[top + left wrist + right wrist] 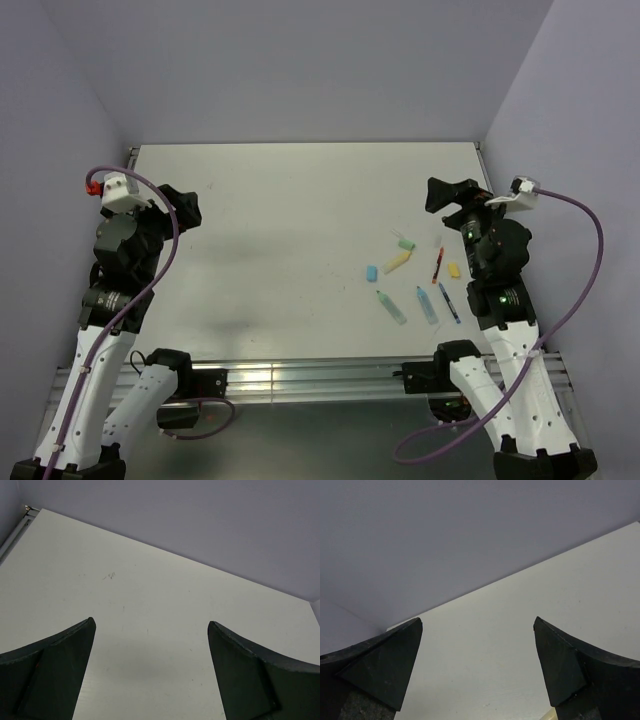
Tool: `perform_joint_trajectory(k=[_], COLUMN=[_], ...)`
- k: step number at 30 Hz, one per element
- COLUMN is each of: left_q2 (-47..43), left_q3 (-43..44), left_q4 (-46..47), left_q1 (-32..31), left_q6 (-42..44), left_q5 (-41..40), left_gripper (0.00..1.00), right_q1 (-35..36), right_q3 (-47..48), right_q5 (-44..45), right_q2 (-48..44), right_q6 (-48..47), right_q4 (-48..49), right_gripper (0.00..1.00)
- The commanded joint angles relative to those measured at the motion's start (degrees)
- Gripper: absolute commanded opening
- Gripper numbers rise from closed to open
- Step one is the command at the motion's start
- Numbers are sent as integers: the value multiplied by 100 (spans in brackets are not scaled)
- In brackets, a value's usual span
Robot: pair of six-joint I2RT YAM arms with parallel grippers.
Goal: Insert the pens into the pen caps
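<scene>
The pens lie on the white table [280, 220] in front of the right arm. They are a pale green marker [391, 307], a light blue marker [427, 304], a yellow marker [397, 262], a thin red pen [438, 264] and a thin dark blue pen [449, 302]. Among them are the pen caps: green [405, 243], light blue [371, 272] and yellow [454, 270]. My right gripper [440, 195] [478, 621] hangs open above the table, just behind the group, holding nothing. Far off at the left, my left gripper [188, 208] [151, 622] is open too and holds nothing.
Lilac walls close in the table at the back and on both sides. A metal rail [300, 380] runs along the near edge between the two arm bases. Purple cables loop off each wrist.
</scene>
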Motion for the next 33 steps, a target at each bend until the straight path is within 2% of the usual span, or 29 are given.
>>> perform_joint_trajectory(k=[1,11,14,16,19,24,28,33], left_q2=[-22,-119,-154,-171,-171,-189,-189,-180], left_q3=[13,31,31,13,22,31,57,92], left_q4=[78,16,42,86,113,95,69,-1], left_q1=[17,17,17,17,17,17,17,17], left_q6=[-8,63,28,1,-25,-78,-104,-113], left_q5=[-73,32,251,418,559,665,656,630], left_gripper=[99,99,100,99,99,99,99,99], right_q1=[-20,-20,-20,-20,-20,-11,129,647], right_q3=[175,-81,86,191,315,-141,-537,-766], right_q5=[493,-350,-341,-421,-421,-921,-1054,-492], right_q2=[-45,69,323,666,1088,1308,1431,1537], right_q6=[144,-426,-418,-479,-444,-252,-67,232], right_q4=[-166,133,-252,-716,-1404,-1791,-2020,-2371], right_gripper=[100,98,94,83,77,69,66,66])
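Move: Below and somewhat nearer the base is the green pen: from the right hand about 8 cm back, 5 cm to the left and 33 cm down. On the same table top, the blue cap lies roughly 3 cm ahead and 9 cm left of that hand, the yellow pen 7 cm ahead and 2 cm left, the light-blue pen 7 cm back and 5 cm right. From the left hand the green pen is some 47 cm right, 7 cm back and 32 cm down. Sinking about 21 cm towards the green pen, slowly at first and then fast, the right hand edges slightly forward before drawing back and left, some 4 cm leftward in all. Its fingers tip down by roughly 45 degrees, with a small counter-clockwise turn, and close by about a third, still empty and well above the table. The left hand drifts slightly right, turning a little clockwise. ##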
